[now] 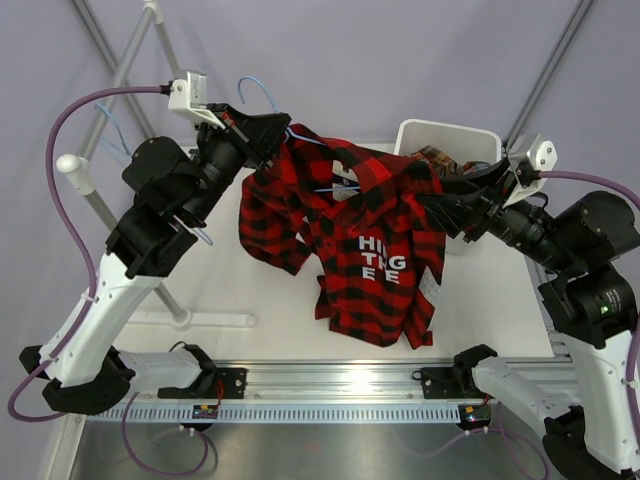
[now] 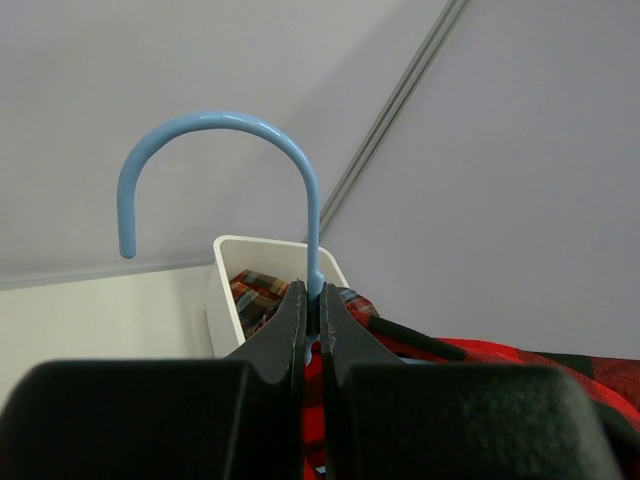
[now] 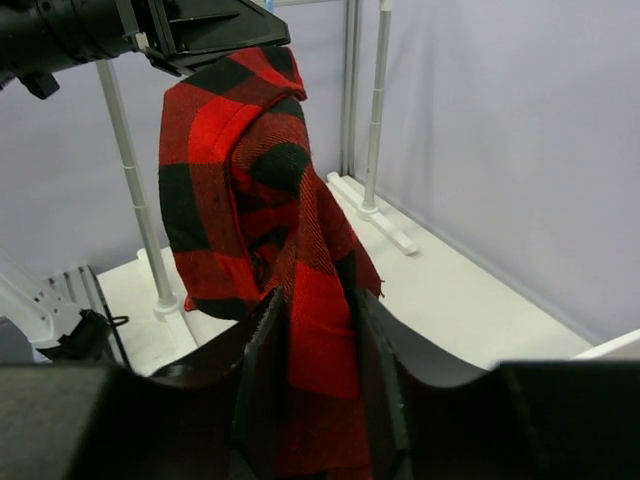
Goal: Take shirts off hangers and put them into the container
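The red-and-black check shirt (image 1: 350,240) with white lettering hangs in the air on a light-blue hanger (image 1: 256,90). My left gripper (image 1: 278,130) is shut on the hanger's neck (image 2: 315,270) just under the hook, as the left wrist view shows with the gripper (image 2: 313,292). My right gripper (image 1: 432,205) is at the shirt's left shoulder. In the right wrist view this gripper (image 3: 318,300) is closing on a fold of the red shirt (image 3: 255,170). The white container (image 1: 470,135) stands at the back right and holds the multicolour plaid shirt (image 1: 435,156).
A white-and-grey rack with poles (image 1: 95,215) stands at the left, its foot (image 1: 215,320) lying on the table. Another light-blue hanger (image 1: 108,128) hangs by the rack. The rack's two poles (image 3: 378,100) rise behind the shirt in the right wrist view.
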{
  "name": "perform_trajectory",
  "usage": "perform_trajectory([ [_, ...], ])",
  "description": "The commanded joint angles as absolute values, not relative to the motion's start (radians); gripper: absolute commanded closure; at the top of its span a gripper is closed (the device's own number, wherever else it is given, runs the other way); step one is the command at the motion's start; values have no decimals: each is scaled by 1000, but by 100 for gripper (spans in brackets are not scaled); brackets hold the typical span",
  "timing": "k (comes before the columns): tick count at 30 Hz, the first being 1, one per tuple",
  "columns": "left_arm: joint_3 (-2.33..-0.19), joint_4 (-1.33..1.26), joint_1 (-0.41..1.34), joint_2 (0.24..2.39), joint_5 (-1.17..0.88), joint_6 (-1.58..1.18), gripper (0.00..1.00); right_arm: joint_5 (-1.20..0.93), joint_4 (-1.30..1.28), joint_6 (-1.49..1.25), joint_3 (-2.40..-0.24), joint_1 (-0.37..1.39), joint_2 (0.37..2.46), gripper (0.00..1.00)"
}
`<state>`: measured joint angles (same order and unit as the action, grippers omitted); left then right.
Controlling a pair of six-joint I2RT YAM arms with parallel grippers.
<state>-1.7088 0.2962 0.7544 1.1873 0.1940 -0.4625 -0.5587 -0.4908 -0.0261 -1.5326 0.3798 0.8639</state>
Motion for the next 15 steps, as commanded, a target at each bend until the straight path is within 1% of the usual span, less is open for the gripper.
perform_trajectory([
  [1,-1758,229,739,1155,189,-456,100,-511,-469,-37,-1517,383,833,56],
  [3,-1756,232,724,1152,184,-457,100,-505,-474,-35,-1519,384,819,56],
  [4,-1753,232,721,1154,175,-460,100,-506,-477,-37,-1519,385,816,63],
  [8,-1752,233,709,1154,169,-465,100,-494,-482,-28,-1526,383,818,77],
  [9,-1752,236,709,1152,169,-465,100,-492,-479,-28,-1528,383,819,82],
  [10,-1750,233,709,1152,169,-465,100,-488,-479,-28,-1531,383,822,96],
  [11,-1746,232,707,1151,166,-466,100,-491,-476,-23,-1543,383,827,100],
  [15,-1732,228,709,1138,167,-468,100,-462,-473,-32,-1586,384,862,100],
])
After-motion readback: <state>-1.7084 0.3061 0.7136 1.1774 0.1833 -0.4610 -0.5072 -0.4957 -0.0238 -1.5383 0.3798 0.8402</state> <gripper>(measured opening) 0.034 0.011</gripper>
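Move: The edge of the red-black shirt's shoulder already lies between the right hand's half-open fingers, with no more than about a centimetre left to go. From there the hanger neck is some 17 cm left, 9 cm ahead and 4 cm higher, and the container some 13 cm right, 20 cm ahead and 42 cm below. The left hand already holds the hanger neck; the shoulder edge is about 17 cm to its right, 9 cm nearer and 4 cm lower. The right hand's half-open fingers shut fully, pinching the shirt's shoulder edge at their tips, while the hand eases about 1 cm right, away from the hanger neck, dips about 1 cm back and mostly returns, and rises slightly. The left hand keeps its grip on the hanger neck below the hook and draws it about 1 cm left, with a small forward drift, so the two hands part by some 2 cm with the shirt between them. ##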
